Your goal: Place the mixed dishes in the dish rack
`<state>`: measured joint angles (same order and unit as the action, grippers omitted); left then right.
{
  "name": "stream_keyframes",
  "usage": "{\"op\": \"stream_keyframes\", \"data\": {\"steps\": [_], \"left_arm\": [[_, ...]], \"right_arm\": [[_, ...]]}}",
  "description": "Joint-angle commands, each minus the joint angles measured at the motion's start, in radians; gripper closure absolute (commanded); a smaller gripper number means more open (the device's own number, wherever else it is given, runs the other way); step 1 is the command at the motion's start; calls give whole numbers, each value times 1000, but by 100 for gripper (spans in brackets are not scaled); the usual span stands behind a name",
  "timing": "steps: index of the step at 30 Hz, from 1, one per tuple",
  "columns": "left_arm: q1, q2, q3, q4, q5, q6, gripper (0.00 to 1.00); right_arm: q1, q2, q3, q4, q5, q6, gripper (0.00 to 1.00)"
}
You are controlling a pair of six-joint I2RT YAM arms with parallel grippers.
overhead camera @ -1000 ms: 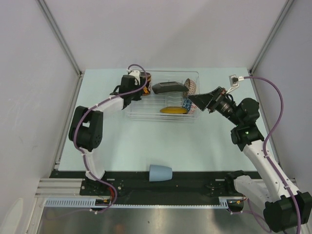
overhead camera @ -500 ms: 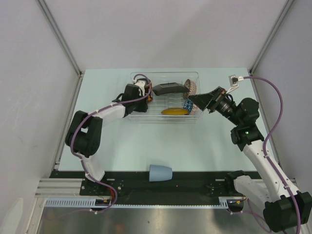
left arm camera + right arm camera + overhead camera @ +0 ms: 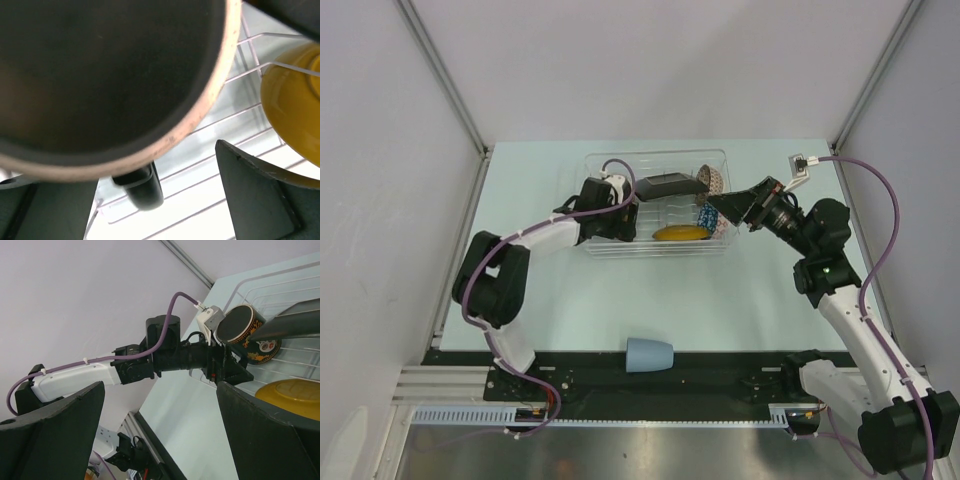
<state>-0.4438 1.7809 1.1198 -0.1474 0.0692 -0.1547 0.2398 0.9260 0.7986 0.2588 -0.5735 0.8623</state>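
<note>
The clear dish rack (image 3: 655, 245) stands mid-table. In it are the black square plate (image 3: 665, 182), the yellow saucer (image 3: 678, 233), the cream-pink bowl (image 3: 712, 177) and the blue bowl (image 3: 705, 215). The dark mug (image 3: 247, 337) lies tilted at the rack's left end, and its base (image 3: 100, 70) and handle (image 3: 140, 187) fill the left wrist view. My left gripper (image 3: 620, 215) is open around it, fingers (image 3: 255, 200) apart from it. My right gripper (image 3: 735, 205) hangs open and empty by the rack's right end. The light-blue cup (image 3: 648, 354) lies at the near table edge.
The rack's wire grid (image 3: 240, 115) runs under the mug and saucer. White walls close in the table on three sides. A black rail (image 3: 720, 375) with the arm bases runs along the near edge, beside the cup.
My left gripper came down and nearer into the rack's left end with the mug, then opened and let it go. The right arm has stayed still.
</note>
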Motion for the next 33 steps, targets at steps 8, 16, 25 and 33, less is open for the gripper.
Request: {"op": "stream_keyframes", "data": {"steps": [8,16,25,33], "left_arm": [[-9,-213,107,-208,53,50,0],[-9,-308,199,-320,34,136,0],[-19,-336,124,-240,-54,432,0],[-27,-318,-15,-96,-169,551,1]], "right_arm": [[16,11,22,-176,-11,-117,0],[232,85,134,-467,191,-344,0],[311,85,154,-484,258,-368,0],[305,70,152,-503,248,-364,0]]}}
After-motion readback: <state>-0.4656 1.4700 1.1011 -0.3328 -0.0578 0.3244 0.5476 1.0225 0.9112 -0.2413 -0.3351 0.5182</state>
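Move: The left hand's open fingers are still around the handle of the upturned mug; the mug's middle lies about 5 cm ahead, near hand height. The yellow plate stands in the rack some 13 cm to its right, the black plate about 10 cm ahead and 10 cm right. The blue cup lies at the near table edge, about 30 cm back and 6 cm right of the left hand; from the right hand it is some 19 cm back, 16 cm left and 32 cm below. Upward, with the fingers already open, the left hand comes free of the mug handle and climbs about 15 cm, then swings left and sinks some 6 cm, tipping and rolling its wrist. Meanwhile the empty right hand drops about 10 cm and shifts left and slightly back, towards the blue cup, its open fingers tilting some 25 degrees downward in front of the yellow plate. ##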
